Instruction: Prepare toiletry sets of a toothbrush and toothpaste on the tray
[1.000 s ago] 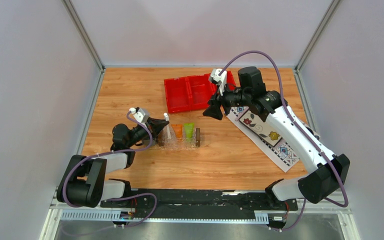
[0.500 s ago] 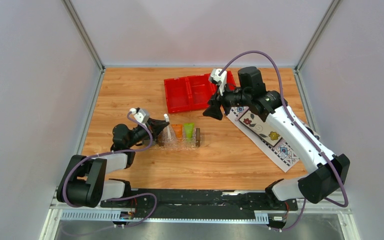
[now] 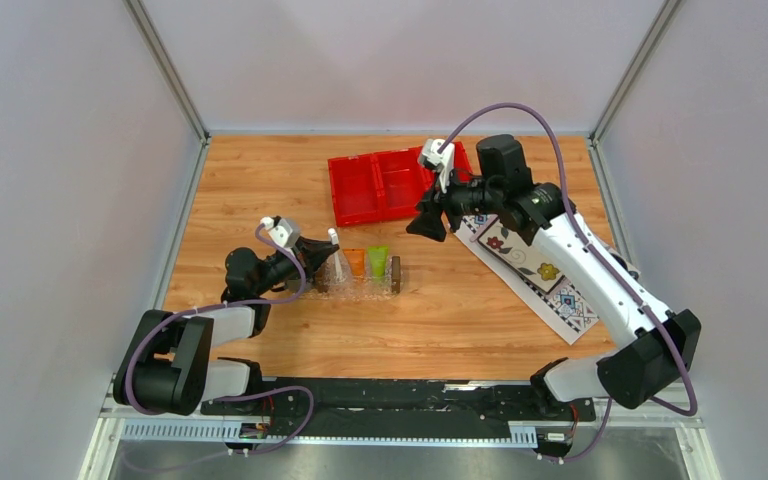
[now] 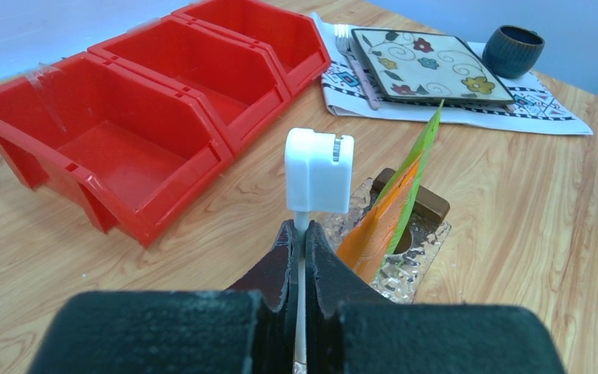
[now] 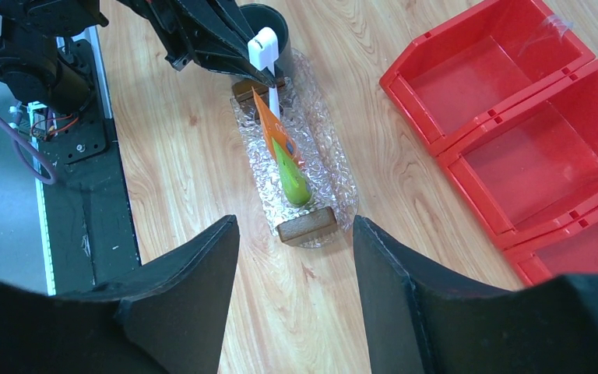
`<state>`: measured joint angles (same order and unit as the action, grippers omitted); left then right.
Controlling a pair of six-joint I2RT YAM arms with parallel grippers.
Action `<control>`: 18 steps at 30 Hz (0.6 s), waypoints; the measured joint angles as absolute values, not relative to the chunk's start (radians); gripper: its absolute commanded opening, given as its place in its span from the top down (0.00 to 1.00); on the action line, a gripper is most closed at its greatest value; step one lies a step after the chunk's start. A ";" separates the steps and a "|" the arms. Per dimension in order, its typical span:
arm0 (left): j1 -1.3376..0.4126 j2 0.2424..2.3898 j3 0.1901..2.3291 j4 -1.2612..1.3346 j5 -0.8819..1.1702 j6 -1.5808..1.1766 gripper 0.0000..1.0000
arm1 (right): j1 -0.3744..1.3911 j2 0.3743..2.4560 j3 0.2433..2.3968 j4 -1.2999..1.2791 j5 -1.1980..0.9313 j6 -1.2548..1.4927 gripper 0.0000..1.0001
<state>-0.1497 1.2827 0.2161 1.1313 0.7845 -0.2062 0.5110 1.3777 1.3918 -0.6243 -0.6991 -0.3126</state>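
My left gripper (image 3: pixel 318 255) (image 4: pixel 302 234) is shut on the thin handle of the white toothbrush (image 4: pixel 319 167) (image 3: pixel 332 236) (image 5: pixel 265 48), just below its head. It holds the brush head-up over the left end of the clear tray (image 3: pixel 365 289) (image 4: pixel 430 243) (image 5: pixel 335 167). The orange toothpaste tube (image 3: pixel 356 262) (image 4: pixel 374 230) (image 5: pixel 267 125) and the lime green tube (image 3: pixel 378 261) (image 4: pixel 424 144) (image 5: pixel 292 178) stand side by side in the tray. My right gripper (image 3: pixel 426 224) (image 5: pixel 294 224) is open and empty, raised to the tray's upper right and looking down on it.
The red three-compartment bin (image 3: pixel 390 185) (image 4: pixel 148 117) (image 5: pixel 529 117) stands behind the tray. A patterned cloth (image 3: pixel 535 265) with a flowered plate (image 4: pixel 436 66) and a dark mug (image 4: pixel 518 51) lies at the right. Brown block handles (image 5: pixel 305 224) close the tray's ends.
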 measured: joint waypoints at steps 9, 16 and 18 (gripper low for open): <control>-0.150 1.283 0.218 1.125 0.788 -0.188 0.81 | 0.511 1.365 1.388 -0.624 -0.699 -0.313 0.41; -0.147 1.283 0.218 1.051 0.788 -0.171 0.71 | 0.511 1.363 1.388 -0.624 -0.699 -0.313 0.41; -0.144 1.283 0.218 1.036 0.788 -0.171 0.70 | 0.511 1.363 1.388 -0.624 -0.699 -0.313 0.41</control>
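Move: The left hand grips the toothbrush just below its head, with its foot in the tray's hole about 12 cm below and 1 cm back. From this hand, the orange toothpaste is about 4 cm right and 1 cm back, the green toothpaste some 8 cm right and 1 cm back, both about 8 cm lower; the mug is about 9 cm left and level. From the right hand, the hole is about 15 cm left, 1 cm ahead and 25 cm below. The left fingers open about a quarter, freeing the toothbrush over the tray, then sink about 2 cm around its handle. ##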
